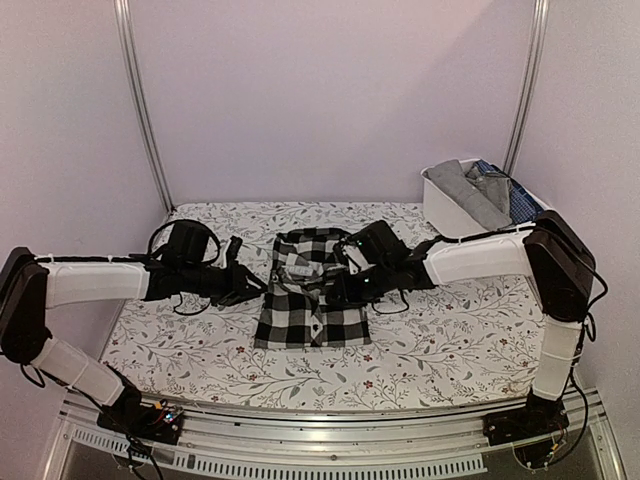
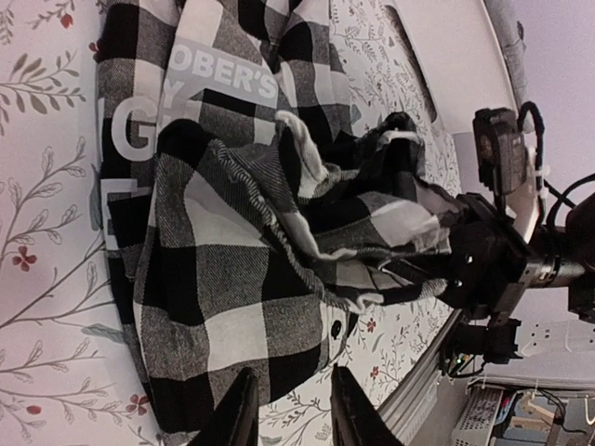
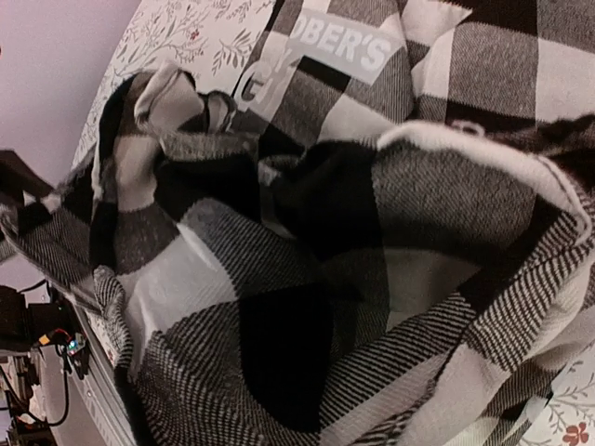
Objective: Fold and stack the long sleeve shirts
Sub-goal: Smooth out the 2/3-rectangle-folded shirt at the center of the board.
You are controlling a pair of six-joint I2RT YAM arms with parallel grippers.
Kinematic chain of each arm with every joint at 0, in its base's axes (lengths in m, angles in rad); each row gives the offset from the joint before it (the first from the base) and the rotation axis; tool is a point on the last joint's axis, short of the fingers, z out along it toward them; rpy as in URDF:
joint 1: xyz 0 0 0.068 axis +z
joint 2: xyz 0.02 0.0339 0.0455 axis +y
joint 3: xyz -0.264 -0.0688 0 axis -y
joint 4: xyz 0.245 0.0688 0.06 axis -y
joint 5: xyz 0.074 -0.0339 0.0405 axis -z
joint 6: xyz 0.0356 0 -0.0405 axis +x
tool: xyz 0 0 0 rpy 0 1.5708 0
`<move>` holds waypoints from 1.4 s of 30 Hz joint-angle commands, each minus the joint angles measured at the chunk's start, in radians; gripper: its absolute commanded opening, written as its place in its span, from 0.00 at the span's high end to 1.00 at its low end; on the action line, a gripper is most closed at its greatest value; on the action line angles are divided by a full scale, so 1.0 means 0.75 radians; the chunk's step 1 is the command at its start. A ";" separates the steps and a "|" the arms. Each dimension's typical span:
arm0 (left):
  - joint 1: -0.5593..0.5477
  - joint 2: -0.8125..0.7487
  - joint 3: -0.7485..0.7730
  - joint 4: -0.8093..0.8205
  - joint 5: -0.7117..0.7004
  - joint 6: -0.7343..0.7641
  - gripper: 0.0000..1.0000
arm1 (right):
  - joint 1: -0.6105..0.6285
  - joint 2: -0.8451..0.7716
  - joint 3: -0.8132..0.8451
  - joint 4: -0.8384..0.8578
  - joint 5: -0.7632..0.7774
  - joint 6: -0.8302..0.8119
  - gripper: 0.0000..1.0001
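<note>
A black-and-white checked long sleeve shirt [image 1: 310, 295] lies partly folded in the middle of the floral table. My left gripper [image 1: 254, 285] is at its left edge. In the left wrist view its fingers [image 2: 240, 409] stand apart, with the body of the shirt ahead of them. My right gripper [image 1: 346, 286] is at the shirt's right side. A raised, bunched fold of cloth [image 2: 390, 232] runs into the right gripper [image 2: 465, 269]. Checked cloth [image 3: 307, 279] fills the right wrist view and hides those jaws.
A white bin [image 1: 440, 210] stands at the back right with a grey shirt [image 1: 468, 190] and a dark blue patterned one [image 1: 520, 202] in it. A metal rail [image 1: 330, 428] runs along the table's near edge. White walls close in the back and both sides.
</note>
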 commanded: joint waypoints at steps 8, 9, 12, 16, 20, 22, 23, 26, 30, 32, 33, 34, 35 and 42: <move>-0.092 0.084 0.010 0.108 -0.020 -0.012 0.74 | -0.130 0.436 0.514 -0.055 -0.039 -0.072 0.76; -0.093 0.100 0.018 0.114 -0.020 -0.012 0.74 | -0.135 0.463 0.535 -0.063 -0.031 -0.078 0.74; -0.100 0.148 0.042 0.134 -0.020 -0.015 0.74 | -0.164 0.493 0.569 -0.080 -0.013 -0.082 0.70; -0.105 0.227 0.111 0.147 -0.006 -0.001 0.74 | -0.180 0.449 0.603 -0.125 0.035 -0.102 0.63; -0.108 0.327 0.222 0.168 0.017 0.004 0.75 | -0.183 0.384 0.660 -0.186 0.073 -0.140 0.56; -0.108 0.385 0.285 0.170 0.008 0.003 0.74 | -0.184 0.338 0.670 -0.205 0.102 -0.154 0.52; -0.108 0.415 0.317 0.173 0.005 0.004 0.74 | -0.184 0.309 0.669 -0.215 0.123 -0.157 0.51; -0.096 0.528 0.419 0.152 -0.026 0.005 0.74 | -0.188 0.232 0.665 -0.261 0.194 -0.158 0.49; -0.041 0.745 0.595 0.087 -0.018 0.065 0.74 | -0.189 0.138 0.623 -0.271 0.189 -0.148 0.48; -0.011 0.860 0.704 0.055 0.041 0.099 0.75 | -0.187 0.105 0.602 -0.268 0.152 -0.137 0.48; -0.001 0.906 0.773 0.016 0.056 0.118 0.76 | -0.185 0.094 0.586 -0.263 0.141 -0.132 0.48; 0.003 0.951 0.822 -0.029 0.065 0.135 0.76 | -0.185 0.086 0.571 -0.255 0.132 -0.130 0.48; 0.004 0.981 0.854 -0.055 0.070 0.149 0.76 | -0.181 0.077 0.556 -0.249 0.127 -0.129 0.48; 0.008 0.934 0.919 -0.081 0.100 0.184 0.71 | -0.182 0.075 0.457 -0.221 0.137 -0.116 0.50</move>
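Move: The bunched middle folds of the shirt lie about 13 cm ahead of the left hand, 11 cm to its right and 9 cm below. From the right hand they are some 12 cm ahead, 8 cm to its left and 5 cm down. From that same right hand the shirt's near hem is about 8 cm back, 6 cm left and 7 cm lower; the far edge is about 28 cm ahead, 7 cm left and 7 cm lower. Forward about 11 cm, dipping slightly, the right hand takes the loose cloth draped over its fingers towards the shirt's middle; its nearly shut fingers open to half wide and come free as it rises well clear. The left eases back, down and right, then reaches forward some 14 cm and right, sinking until its steadily part-open fingertips touch the middle ridge. ##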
